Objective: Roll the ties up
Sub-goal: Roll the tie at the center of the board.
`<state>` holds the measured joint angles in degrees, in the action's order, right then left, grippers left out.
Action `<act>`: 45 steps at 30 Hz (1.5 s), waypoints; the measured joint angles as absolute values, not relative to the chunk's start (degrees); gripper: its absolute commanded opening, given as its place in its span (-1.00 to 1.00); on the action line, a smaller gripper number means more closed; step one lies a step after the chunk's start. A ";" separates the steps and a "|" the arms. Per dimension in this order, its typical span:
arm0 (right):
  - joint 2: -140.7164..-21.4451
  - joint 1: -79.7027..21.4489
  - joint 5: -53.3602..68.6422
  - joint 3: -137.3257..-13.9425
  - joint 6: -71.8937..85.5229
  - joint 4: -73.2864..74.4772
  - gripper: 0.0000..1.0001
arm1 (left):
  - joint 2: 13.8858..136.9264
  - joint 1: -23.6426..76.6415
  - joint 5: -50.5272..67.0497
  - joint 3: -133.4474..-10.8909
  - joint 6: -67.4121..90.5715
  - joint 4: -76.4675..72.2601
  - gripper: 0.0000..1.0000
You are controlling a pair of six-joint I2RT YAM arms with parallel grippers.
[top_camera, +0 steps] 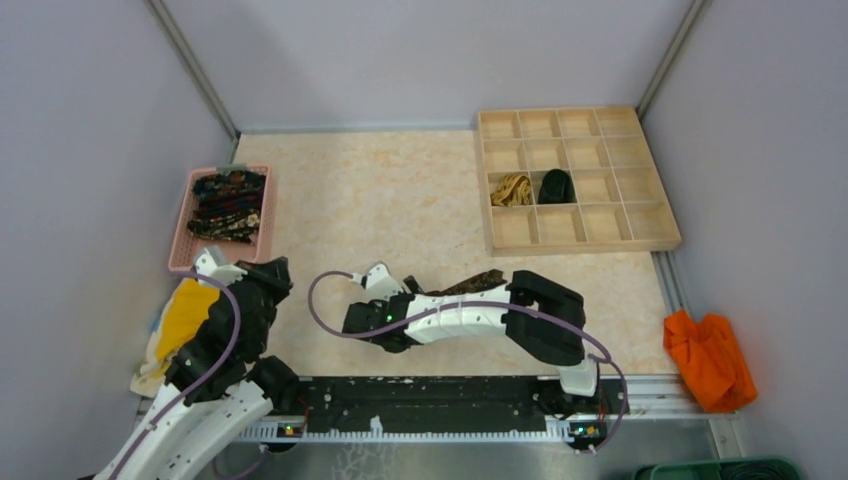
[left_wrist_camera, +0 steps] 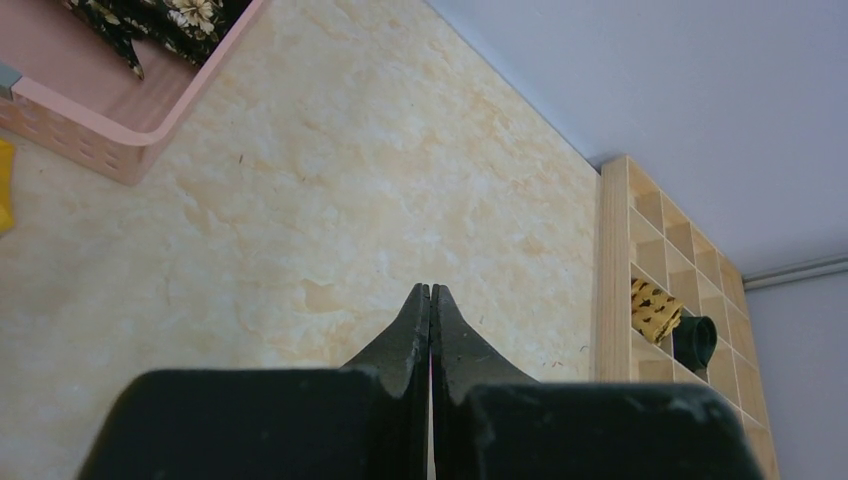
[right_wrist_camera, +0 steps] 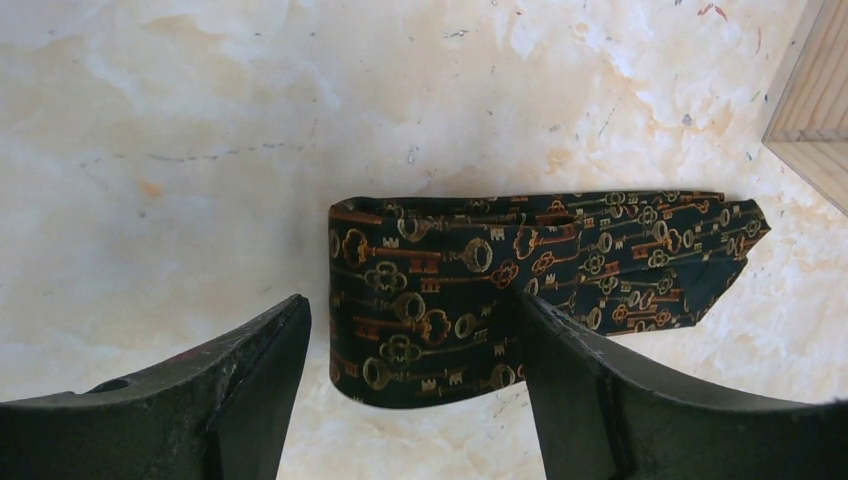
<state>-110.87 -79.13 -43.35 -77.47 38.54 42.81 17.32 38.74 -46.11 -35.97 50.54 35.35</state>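
A dark tie (right_wrist_camera: 560, 260) printed with gold and orange keys lies on the table, its left end folded into a thick flat wad. My right gripper (right_wrist_camera: 410, 300) stands open over that wad; the left finger is clear of it and the right finger overlaps the cloth. From above, the right gripper (top_camera: 400, 295) sits mid-table and part of the tie (top_camera: 470, 285) shows behind the arm. Several patterned ties (top_camera: 228, 205) fill the pink basket (top_camera: 182, 235). A rolled tan-gold tie (top_camera: 512, 188) and a rolled black tie (top_camera: 556, 186) sit in the wooden tray (top_camera: 575, 235). My left gripper (left_wrist_camera: 431, 290) is shut and empty.
A corner of the wooden tray (right_wrist_camera: 815, 100) lies close to the tie's far end. An orange cloth (top_camera: 708, 355) lies at the right edge, and a yellow cloth (top_camera: 185, 315) under the left arm. The left gripper (top_camera: 272, 268) hovers beside the basket's near corner (left_wrist_camera: 130, 140).
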 measured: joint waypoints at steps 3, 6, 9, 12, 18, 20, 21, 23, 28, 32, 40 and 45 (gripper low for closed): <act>-110.87 -78.06 -42.98 -76.40 39.42 42.74 0.48 | 17.21 38.74 -46.06 -35.97 50.22 35.09 -0.98; -110.89 -77.41 -42.33 -74.76 40.29 42.65 0.47 | 17.21 38.74 -46.00 -35.94 49.65 34.70 -0.98; -110.89 -77.03 -42.11 -73.12 41.12 42.59 0.47 | 17.23 38.74 -45.82 -35.92 49.17 34.30 -0.98; -110.76 -76.84 -42.11 -72.73 41.78 42.04 0.47 | 17.23 38.74 -45.71 -35.86 48.77 33.89 -0.98; -110.00 -75.57 -41.21 -71.40 43.35 40.14 0.21 | 17.26 38.74 -44.69 -35.59 47.83 32.29 -0.98; -109.27 -74.63 -40.47 -70.30 43.68 38.61 0.07 | 17.32 38.74 -44.29 -35.44 47.68 31.68 -0.98; -108.84 -74.02 -40.27 -69.58 43.59 37.82 0.01 | 17.43 38.74 -44.14 -35.40 47.68 31.53 -0.99; -108.14 -73.19 -40.16 -68.60 43.11 36.93 -0.11 | 17.72 38.74 -43.90 -35.29 47.66 31.09 -1.00; -106.28 -72.14 -38.96 -66.72 41.43 34.15 -0.22 | 18.24 38.74 -43.44 -34.81 47.33 30.37 -1.00; -104.09 -71.79 -37.10 -64.23 39.46 30.48 -0.26 | 18.26 38.74 -43.44 -34.61 47.05 29.91 -1.00; -97.03 -71.09 -23.44 -55.92 38.04 14.02 -0.27 | 18.26 38.74 -43.09 -34.57 46.04 28.56 -1.00; -95.77 -71.09 -12.27 -52.45 38.79 4.05 -0.26 | 18.74 38.74 -41.85 -34.57 45.01 27.18 -1.00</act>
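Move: The tie's rolled end lies just below the open right hand, about 2 cm ahead, 2 cm to its right and 4 cm down. The flat tail's middle is roughly 11 cm right and 3 cm ahead of that hand, the wooden tray's middle some 34 cm right and 23 cm ahead. From the left hand the roll lies about 24 cm right, 2 cm back and 22 cm down. Right hand dips rightward, pinches the tie's roll, then drags it left and back about 9 cm, wrist tilting. ##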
